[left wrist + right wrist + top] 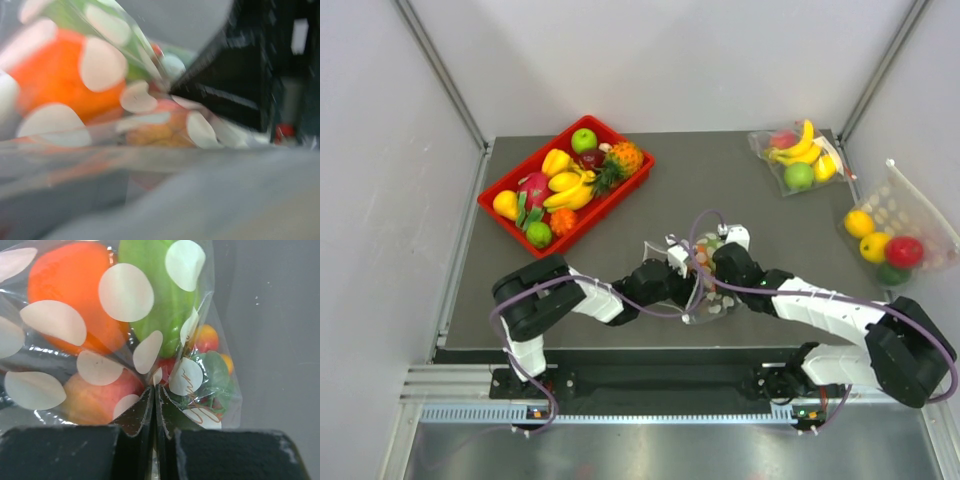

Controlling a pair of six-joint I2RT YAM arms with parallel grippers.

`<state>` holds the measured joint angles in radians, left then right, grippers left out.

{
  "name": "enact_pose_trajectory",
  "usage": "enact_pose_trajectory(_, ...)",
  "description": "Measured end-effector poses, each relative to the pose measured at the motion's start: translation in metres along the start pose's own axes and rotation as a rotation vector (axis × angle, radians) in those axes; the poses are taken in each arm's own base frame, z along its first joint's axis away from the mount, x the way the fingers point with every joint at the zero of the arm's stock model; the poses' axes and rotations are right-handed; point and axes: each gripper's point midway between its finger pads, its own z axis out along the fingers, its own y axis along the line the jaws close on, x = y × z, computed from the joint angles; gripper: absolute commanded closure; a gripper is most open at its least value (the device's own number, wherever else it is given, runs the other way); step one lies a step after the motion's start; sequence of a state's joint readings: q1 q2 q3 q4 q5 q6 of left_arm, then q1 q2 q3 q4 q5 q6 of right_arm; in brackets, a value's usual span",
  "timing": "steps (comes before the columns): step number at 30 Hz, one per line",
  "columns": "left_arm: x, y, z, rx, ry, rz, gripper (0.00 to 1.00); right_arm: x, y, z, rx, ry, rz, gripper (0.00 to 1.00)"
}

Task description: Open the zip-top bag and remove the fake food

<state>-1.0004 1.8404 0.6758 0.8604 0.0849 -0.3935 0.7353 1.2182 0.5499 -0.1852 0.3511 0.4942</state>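
The zip-top bag [705, 290], clear with pale round dots, lies near the table's front middle between both arms. Through its plastic [125, 292] the fake food shows: an orange fruit [65, 290], a green one [160, 300] and a pinkish peach [95, 397]. My right gripper [154, 387] is shut, pinching a fold of the bag's film just below the fruits. In the top view the left gripper [677, 263] is at the bag's left edge. The left wrist view is blurred, with the bag [105, 65] pressed close to the lens and one of its own black jaws showing at the upper right.
A red tray [498, 183] of mixed fruit stands at the back left. A clear bag with bananas and a green apple [800, 155] lies at the back right. A bigger dotted bag [895, 235] sits at the right edge. The table's front edge runs just behind the arm bases.
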Motion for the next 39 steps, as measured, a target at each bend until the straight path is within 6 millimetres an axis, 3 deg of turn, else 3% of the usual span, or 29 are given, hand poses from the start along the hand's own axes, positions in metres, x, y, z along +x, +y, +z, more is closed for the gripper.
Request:
enact_pose_trajectory(6,0.004,-0.015,-0.030,0.017,0.041,0.023,0.99,-0.013,-0.014,-0.009,0.017,-0.031,0.043,1.00)
enact_pose_trajectory(14,-0.017,-0.018,-0.073,-0.011,0.006,0.046,0.98,-0.026,-0.037,-0.017,0.060,-0.069,0.090,1.00)
enact_pose_trajectory(23,-0.053,0.003,-0.125,-0.179,-0.072,0.055,0.93,-0.025,-0.048,-0.016,0.085,-0.058,0.093,1.00)
enact_pose_trajectory(28,-0.080,0.049,-0.159,-0.374,-0.139,0.018,0.89,-0.024,-0.049,-0.016,0.084,-0.056,0.092,1.00)
enact_pose_trajectory(35,-0.122,0.141,-0.211,-0.680,-0.222,-0.096,0.90,-0.023,-0.050,-0.018,0.076,-0.060,0.093,1.00)
enact_pose_trajectory(39,-0.154,0.174,-0.232,-0.784,-0.277,-0.128,0.90,-0.025,-0.048,-0.019,0.066,-0.065,0.092,1.00)
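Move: The left hand, already gripping the peach inside the bag, has the red bin's middle about 33 cm to its left and 27 cm ahead, its rim slightly lower. In the bin, the bumpy orange fruit lies some 18 cm ahead and 33 cm left, the pineapple 34 ahead and 20 left. The right hand pinches the bag near its closed end; the orange food lies about 7 cm left and 6 ahead of it, the green pepper 8 ahead and 2 left. Backing off about 4 cm while rising and going left, the left hand draws the peach out through the bag's mouth, then sweeps left and forward towards the red bin, some 28 cm left in all, climbing and turning nearly 50 degrees counter-clockwise with its grip kept. Meanwhile the right hand, still pinching the bag, pulls it about 5 cm right with a slight rise, then holds. ##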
